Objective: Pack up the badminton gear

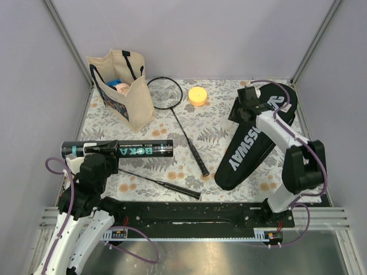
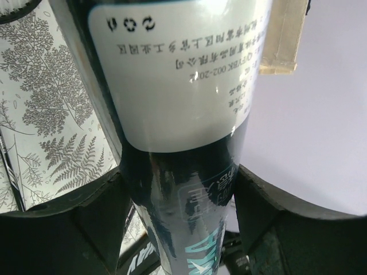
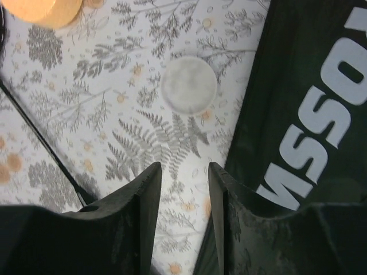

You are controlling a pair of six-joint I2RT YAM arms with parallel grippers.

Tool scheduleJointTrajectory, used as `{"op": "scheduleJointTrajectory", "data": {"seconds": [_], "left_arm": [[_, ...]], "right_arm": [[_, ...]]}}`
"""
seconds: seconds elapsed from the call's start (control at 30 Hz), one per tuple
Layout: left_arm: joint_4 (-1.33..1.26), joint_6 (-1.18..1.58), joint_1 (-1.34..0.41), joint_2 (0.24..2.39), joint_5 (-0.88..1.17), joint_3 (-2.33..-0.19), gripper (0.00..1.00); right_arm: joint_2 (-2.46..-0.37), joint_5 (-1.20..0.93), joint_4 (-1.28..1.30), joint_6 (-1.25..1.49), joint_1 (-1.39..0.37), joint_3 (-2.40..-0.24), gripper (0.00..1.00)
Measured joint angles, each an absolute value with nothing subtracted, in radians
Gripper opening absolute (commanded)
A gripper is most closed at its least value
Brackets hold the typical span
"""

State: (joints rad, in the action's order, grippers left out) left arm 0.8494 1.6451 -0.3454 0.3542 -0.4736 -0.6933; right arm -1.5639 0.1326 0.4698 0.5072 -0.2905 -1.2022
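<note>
The long black lettered tube (image 1: 123,150) stretches level across the table's left side. My left gripper (image 1: 98,153) is shut on the tube (image 2: 172,86), one finger (image 2: 86,217) pressed against each side. One thin black racket (image 1: 178,117) lies diagonally in the middle. A second racket's shaft and handle (image 1: 166,186) lie near the front, its head hidden under the tube and arm. The black "CROSSWAY" cover (image 1: 258,137) lies at the right. My right gripper (image 1: 248,106) stands open over the cloth at the edge of the cover (image 3: 309,114), nothing between its fingers (image 3: 143,195).
A beige tote bag (image 1: 126,86) with dark handles stands at the back left. An orange round object (image 1: 198,95) sits at the back centre. A pale round disc (image 3: 188,85) lies on the floral cloth ahead of the right gripper. Grey walls enclose the table.
</note>
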Motion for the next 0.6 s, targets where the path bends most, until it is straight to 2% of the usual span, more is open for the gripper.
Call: {"op": "scheduleJointTrajectory", "data": {"seconds": [0.23,0.6], "left_arm": [[0.878,1.651,-0.345,0.355,-0.473,-0.693,0.27],[0.890,1.669,-0.345,0.355,-0.468,-0.693,0.28]], "right_arm": [[-1.842,0.179,0.472,0.610,-0.281,-1.354,0.47],[-2.044,0.200,0.537,0.750,-0.253,-1.481,0.41]]}}
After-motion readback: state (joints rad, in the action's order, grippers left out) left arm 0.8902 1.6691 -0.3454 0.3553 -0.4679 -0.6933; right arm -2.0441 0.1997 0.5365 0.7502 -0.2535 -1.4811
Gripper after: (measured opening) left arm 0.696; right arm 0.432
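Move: The round white lid I go for lies flat on the table about 7 cm ahead of my empty right hand, 1 cm to its left and some 13 cm below. The middle of the black racket bag is about 15 cm to the hand's right and 1 cm back; the yellow disc sits some 21 cm ahead and 16 cm left. From my left hand the lid is roughly 26 cm ahead, 48 cm right and 21 cm below. I drop my right hand towards the white lid beside the racket bag, reaching forward at first and then sinking steeply, about 11 cm down and 6 cm forward in all, slowing as I near the table. Meanwhile I tip the fingers some 15 degrees more downward and turn them clockwise by about as much, keeping them roughly half open. My left hand keeps its grip on the tube. ##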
